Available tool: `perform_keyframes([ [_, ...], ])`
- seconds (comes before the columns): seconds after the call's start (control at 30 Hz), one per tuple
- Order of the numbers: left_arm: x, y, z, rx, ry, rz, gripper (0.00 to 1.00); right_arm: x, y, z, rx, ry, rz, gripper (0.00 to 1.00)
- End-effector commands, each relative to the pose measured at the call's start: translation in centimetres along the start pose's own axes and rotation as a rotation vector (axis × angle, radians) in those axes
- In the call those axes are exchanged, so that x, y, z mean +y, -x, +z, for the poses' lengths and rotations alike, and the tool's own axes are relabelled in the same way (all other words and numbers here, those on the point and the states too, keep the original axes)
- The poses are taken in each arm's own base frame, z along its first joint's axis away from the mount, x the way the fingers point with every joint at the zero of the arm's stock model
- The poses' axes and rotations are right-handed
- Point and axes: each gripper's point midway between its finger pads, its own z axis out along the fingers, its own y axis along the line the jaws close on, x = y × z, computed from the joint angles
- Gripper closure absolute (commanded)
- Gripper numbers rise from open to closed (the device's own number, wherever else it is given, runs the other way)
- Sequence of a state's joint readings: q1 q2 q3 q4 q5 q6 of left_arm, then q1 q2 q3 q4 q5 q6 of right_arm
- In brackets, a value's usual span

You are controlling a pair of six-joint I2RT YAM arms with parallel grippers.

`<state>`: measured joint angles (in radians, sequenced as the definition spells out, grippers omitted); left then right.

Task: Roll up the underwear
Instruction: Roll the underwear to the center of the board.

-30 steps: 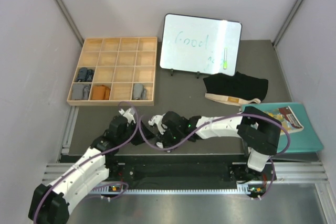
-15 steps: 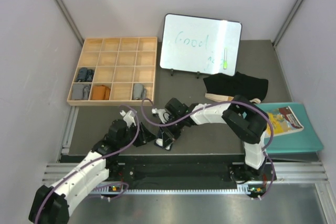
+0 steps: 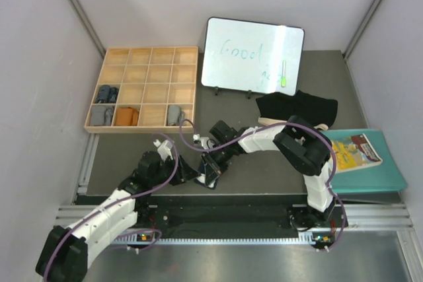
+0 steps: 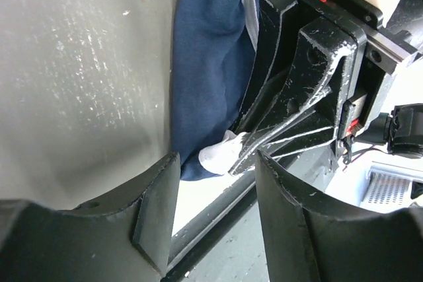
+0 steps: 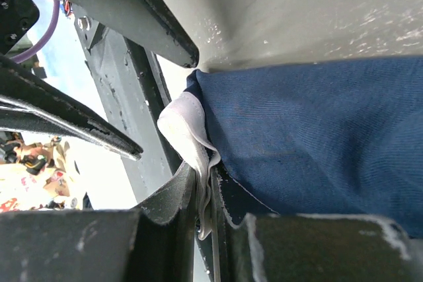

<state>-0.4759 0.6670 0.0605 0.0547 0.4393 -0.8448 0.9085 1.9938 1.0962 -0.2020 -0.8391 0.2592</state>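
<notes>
The navy underwear (image 4: 206, 64) lies bunched on the grey mat at the table's near edge, its white trim (image 5: 187, 128) sticking out toward the rail. My right gripper (image 5: 210, 211) is shut on that trim, which is pinched flat between its jaws. My left gripper (image 4: 215, 219) faces it from the left, open, with nothing between its fingers and a small gap to the cloth. In the top view the two grippers, left (image 3: 189, 174) and right (image 3: 210, 174), meet near the front middle. Flat at the back right lies the black underwear (image 3: 297, 105) with a beige waistband.
A wooden compartment tray (image 3: 142, 52) at the back left holds grey and orange rolled cloths. A whiteboard (image 3: 253, 56) stands at the back. A teal box with a yellow book on it lies at the right. The metal rail (image 3: 231, 216) runs along the near edge, just in front of the grippers.
The right arm has folded in toward the middle while its gripper stays on the navy cloth. The left gripper has hardly moved, and its jaws stand wider.
</notes>
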Motion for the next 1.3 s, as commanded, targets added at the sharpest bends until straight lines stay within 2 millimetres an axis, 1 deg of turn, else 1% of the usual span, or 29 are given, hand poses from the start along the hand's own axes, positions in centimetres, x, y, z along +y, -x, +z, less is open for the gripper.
perform_keyframes([
  [0.0, 0.7, 0.1, 0.4, -0.019, -0.004, 0.034, 0.46, -2.2, 1.3, 0.0, -0.033, -0.061, -0.023, 1.0],
  [0.2, 0.3, 0.4, 1.1, -0.018, -0.024, 0.051, 0.46, -2.5, 1.2, 0.3, -0.029, -0.063, -0.017, 1.0],
  [0.3, 0.5, 0.3, 1.6, -0.006, -0.006, 0.074, 0.46, -2.5, 1.3, 0.2, -0.031, -0.067, -0.018, 0.98],
  [0.33, 0.6, 0.2, 1.7, -0.004, -0.003, 0.076, 0.47, -2.4, 1.5, 0.1, -0.037, -0.072, -0.02, 0.94],
  [0.37, 0.9, -0.3, 1.9, 0.017, 0.005, 0.073, 0.48, -2.5, 1.6, 0.1, -0.041, -0.081, -0.022, 0.92],
  [0.4, 0.7, -0.2, 2.1, 0.015, -0.005, 0.082, 0.49, -2.3, 2.0, -0.2, -0.054, -0.09, -0.031, 0.84],
  [0.43, 1.1, -0.8, 2.3, 0.032, 0.015, 0.077, 0.53, -2.2, 2.1, -0.4, -0.057, -0.097, -0.032, 0.78],
  [0.47, 1.2, -0.8, 2.4, 0.036, 0.026, 0.082, 0.58, -2.0, 2.3, -0.6, -0.063, -0.106, -0.034, 0.73],
  [0.5, 1.5, -0.9, 2.5, 0.042, 0.045, 0.08, 0.63, -2.0, 2.6, -0.9, -0.075, -0.124, -0.037, 0.64],
  [0.53, 2.3, -1.3, 2.6, 0.059, 0.084, 0.073, 0.7, -1.4, 3.1, -1.5, -0.095, -0.133, -0.05, 0.59],
  [0.57, 2.4, -1.2, 2.6, 0.061, 0.095, 0.077, 0.78, -1.2, 3.1, -1.9, -0.104, -0.145, -0.047, 0.56],
  [0.6, 2.8, -1.3, 2.6, 0.065, 0.115, 0.075, 0.8, -1.4, 3.4, -2.4, -0.119, -0.178, -0.051, 0.46],
  [0.63, 3.4, -1.6, 2.5, 0.078, 0.144, 0.066, 0.81, -0.7, 3.8, -3.2, -0.144, -0.194, -0.062, 0.43],
  [0.7, 3.4, -1.4, 2.6, 0.076, 0.153, 0.062, 0.83, -0.9, 3.7, -4.2, -0.163, -0.254, -0.041, 0.39],
  [0.73, 3.6, -1.6, 2.6, 0.084, 0.162, 0.054, 0.84, -0.1, 4.2, -5.2, -0.197, -0.271, -0.051, 0.38],
  [0.77, 3.7, -1.5, 2.6, 0.081, 0.173, 0.05, 0.85, -0.3, 3.7, -5.6, -0.202, -0.293, -0.036, 0.37],
  [0.83, 3.9, -1.6, 2.7, 0.089, 0.192, 0.038, 0.87, -0.1, 3.6, -6.4, -0.246, -0.32, -0.012, 0.32],
  [0.87, 4.0, -1.6, 2.6, 0.092, 0.202, 0.033, 0.87, 0.0, 2.8, -6.9, -0.263, -0.333, 0.004, 0.31],
  [0.9, 4.1, -1.5, 2.7, 0.093, 0.206, 0.034, 0.87, 0.1, 3.1, -7.1, -0.3, -0.334, 0.024, 0.29],
  [0.93, 4.1, -1.5, 2.7, 0.097, 0.208, 0.029, 0.87, 0.0, 2.8, -7.2, -0.315, -0.336, 0.04, 0.28],
  [0.97, 4.0, -1.5, 2.7, 0.099, 0.206, 0.031, 0.87, -0.4, 1.9, -7.1, -0.324, -0.342, 0.061, 0.27],
  [1.0, 3.9, -1.6, 2.8, 0.104, 0.205, 0.028, 0.88, -0.3, 2.2, -7.1, -0.363, -0.331, 0.076, 0.25],
  [1.03, 3.8, -1.5, 2.9, 0.107, 0.204, 0.022, 0.87, -0.4, 2.1, -7.1, -0.379, -0.33, 0.089, 0.25],
  [1.07, 3.9, -1.7, 2.9, 0.116, 0.209, 0.018, 0.87, -1.0, 1.0, -6.8, -0.379, -0.336, 0.114, 0.25],
  [1.1, 3.8, -1.5, 2.9, 0.116, 0.207, 0.019, 0.87, -1.0, 0.9, -6.6, -0.39, -0.326, 0.135, 0.25],
  [1.13, 3.7, -1.5, 3.0, 0.122, 0.209, 0.018, 0.87, -0.8, 1.5, -6.6, -0.426, -0.304, 0.122, 0.25],
  [1.17, 3.7, -1.5, 3.0, 0.123, 0.211, 0.016, 0.87, -1.2, 0.8, -6.4, -0.429, -0.305, 0.138, 0.25],
  [1.23, 3.6, -1.5, 3.0, 0.128, 0.212, 0.014, 0.87, -1.0, 1.2, -6.3, -0.462, -0.282, 0.137, 0.24],
  [1.27, 3.5, -1.5, 3.1, 0.129, 0.211, 0.012, 0.87, -1.3, 0.9, -6.1, -0.462, -0.282, 0.141, 0.24],
])
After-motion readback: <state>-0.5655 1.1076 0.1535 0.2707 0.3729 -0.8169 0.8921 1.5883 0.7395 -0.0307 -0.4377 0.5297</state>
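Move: The underwear lies folded in a strip running forward, its near end with the white waistband still pinched in the right fingers. From the open left gripper that near end is about 1 cm ahead, 2 cm to the right and 3 cm down. The strip's far end is some 10 cm ahead and 6 cm right of the left gripper; the grey roll in the box is about 19 cm ahead and 7 cm left. Lower the left gripper about 3 cm, easing right, and shut its fingers on the near end beside the waistband. As they close, open the right fingers to let go, lift that hand some 4 cm and forward, then swing it about 5 cm right and back down beside the strip's right edge, turning clockwise roughly 25 degrees, fingers wide open. ##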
